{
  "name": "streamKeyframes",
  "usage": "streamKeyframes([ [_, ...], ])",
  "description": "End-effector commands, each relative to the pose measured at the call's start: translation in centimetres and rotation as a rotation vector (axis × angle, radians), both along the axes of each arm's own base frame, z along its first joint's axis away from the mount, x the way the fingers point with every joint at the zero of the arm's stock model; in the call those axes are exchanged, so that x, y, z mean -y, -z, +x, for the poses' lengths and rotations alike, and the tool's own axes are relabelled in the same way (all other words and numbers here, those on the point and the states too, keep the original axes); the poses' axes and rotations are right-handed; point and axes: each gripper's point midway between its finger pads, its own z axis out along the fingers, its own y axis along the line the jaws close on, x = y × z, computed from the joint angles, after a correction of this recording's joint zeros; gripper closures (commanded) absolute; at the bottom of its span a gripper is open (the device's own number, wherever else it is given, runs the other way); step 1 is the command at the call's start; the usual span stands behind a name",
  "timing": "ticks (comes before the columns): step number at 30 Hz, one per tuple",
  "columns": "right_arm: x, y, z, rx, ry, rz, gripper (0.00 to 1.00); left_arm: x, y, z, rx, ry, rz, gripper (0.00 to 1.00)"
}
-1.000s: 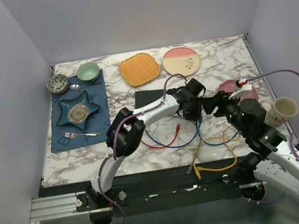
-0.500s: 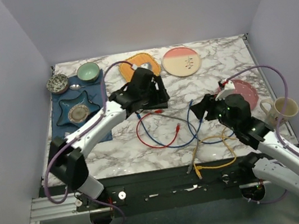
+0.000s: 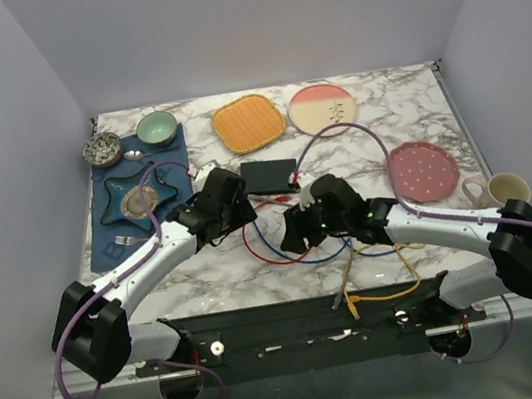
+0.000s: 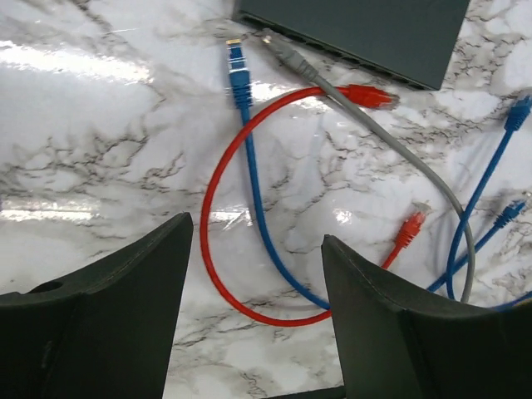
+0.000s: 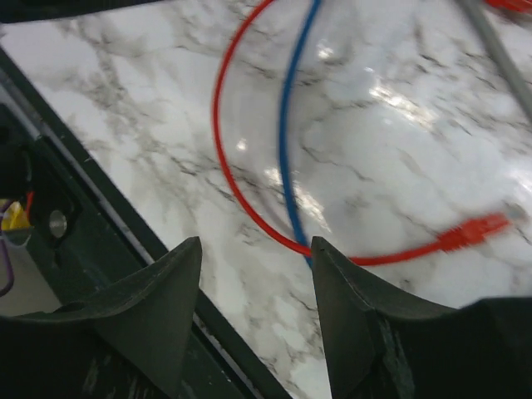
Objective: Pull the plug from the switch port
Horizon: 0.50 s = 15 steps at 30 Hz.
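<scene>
The switch (image 3: 269,173) is a flat dark box mid-table; its socket edge shows at the top of the left wrist view (image 4: 357,33). A grey plug (image 4: 281,50) lies with its tip against that edge; I cannot tell whether it sits in a port. A blue plug (image 4: 238,68) and a red plug (image 4: 370,96) lie loose beside it. My left gripper (image 3: 236,214) (image 4: 258,241) hangs open over a red cable loop (image 4: 212,224), just near-left of the switch. My right gripper (image 3: 298,235) (image 5: 256,249) is open above red and blue cables (image 5: 287,141), holding nothing.
An orange square plate (image 3: 249,123) and a cream-pink plate (image 3: 323,108) sit behind the switch. A pink dotted plate (image 3: 422,171) and a mug (image 3: 503,190) stand right. A blue placemat (image 3: 111,244) with dishes lies left. A yellow cable (image 3: 392,293) trails by the front edge.
My left gripper has opened and drawn back from the switch area toward the near left. My right arm has swung left and low over the cables.
</scene>
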Motion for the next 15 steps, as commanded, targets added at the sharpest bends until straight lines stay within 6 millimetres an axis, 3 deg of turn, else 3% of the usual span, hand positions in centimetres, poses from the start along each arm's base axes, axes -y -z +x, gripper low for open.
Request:
streamKeyframes([
  [1, -3.6, 0.1, -0.5, 0.056, -0.159, -0.047, 0.32, -4.0, -2.3, 0.4, 0.103, -0.194, 0.013, 0.26],
  [4, -4.3, 1.1, -0.5, 0.09, -0.187, -0.105, 0.25, -6.4, -2.4, 0.0, 0.113, -0.273, 0.047, 0.27],
  [5, -4.4, 2.2, -0.6, 0.077, -0.198, -0.133, 0.23, -6.8, -1.8, -0.5, 0.102, -0.281, 0.051, 0.26],
  [8, -4.1, 4.2, -0.6, 0.073, -0.214, -0.231, 0.19, -7.2, -1.4, -0.9, 0.11, -0.304, 0.005, 0.26],
  [14, -2.7, 6.2, -0.1, 0.089, -0.201, -0.362, 0.16, -6.8, 0.2, -1.5, 0.059, -0.282, -0.01, 0.25],
  [15, -2.0, 7.4, -0.3, 0.061, -0.201, -0.409, 0.16, -6.5, 0.4, -1.5, 0.051, -0.275, -0.016, 0.25],
])
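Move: The red cable, where its lower bend crosses the blue cable, lies some 4 cm to my right hand's left, level with it fore and aft and about 9 cm below. That cable's near red plug is roughly 6 cm ahead of my right hand and in line with it sideways, 9 cm below. The switch stands about 22 cm ahead, 6 cm left and 8 cm below. From my left hand, the same red cable bend lies about 5 cm back, 7 cm right and 10 cm below. I bring my right hand down about 6 cm towards the red cable bend, swinging left over it first and easing slightly back right near the end. Meanwhile I open its fingers wider, tip them some 15 degrees more steeply down and turn the hand a little counter-clockwise. My left hand, still open and empty, clears out about 7 cm to the left, rising a little and sinking again as it turns counter-clockwise. ##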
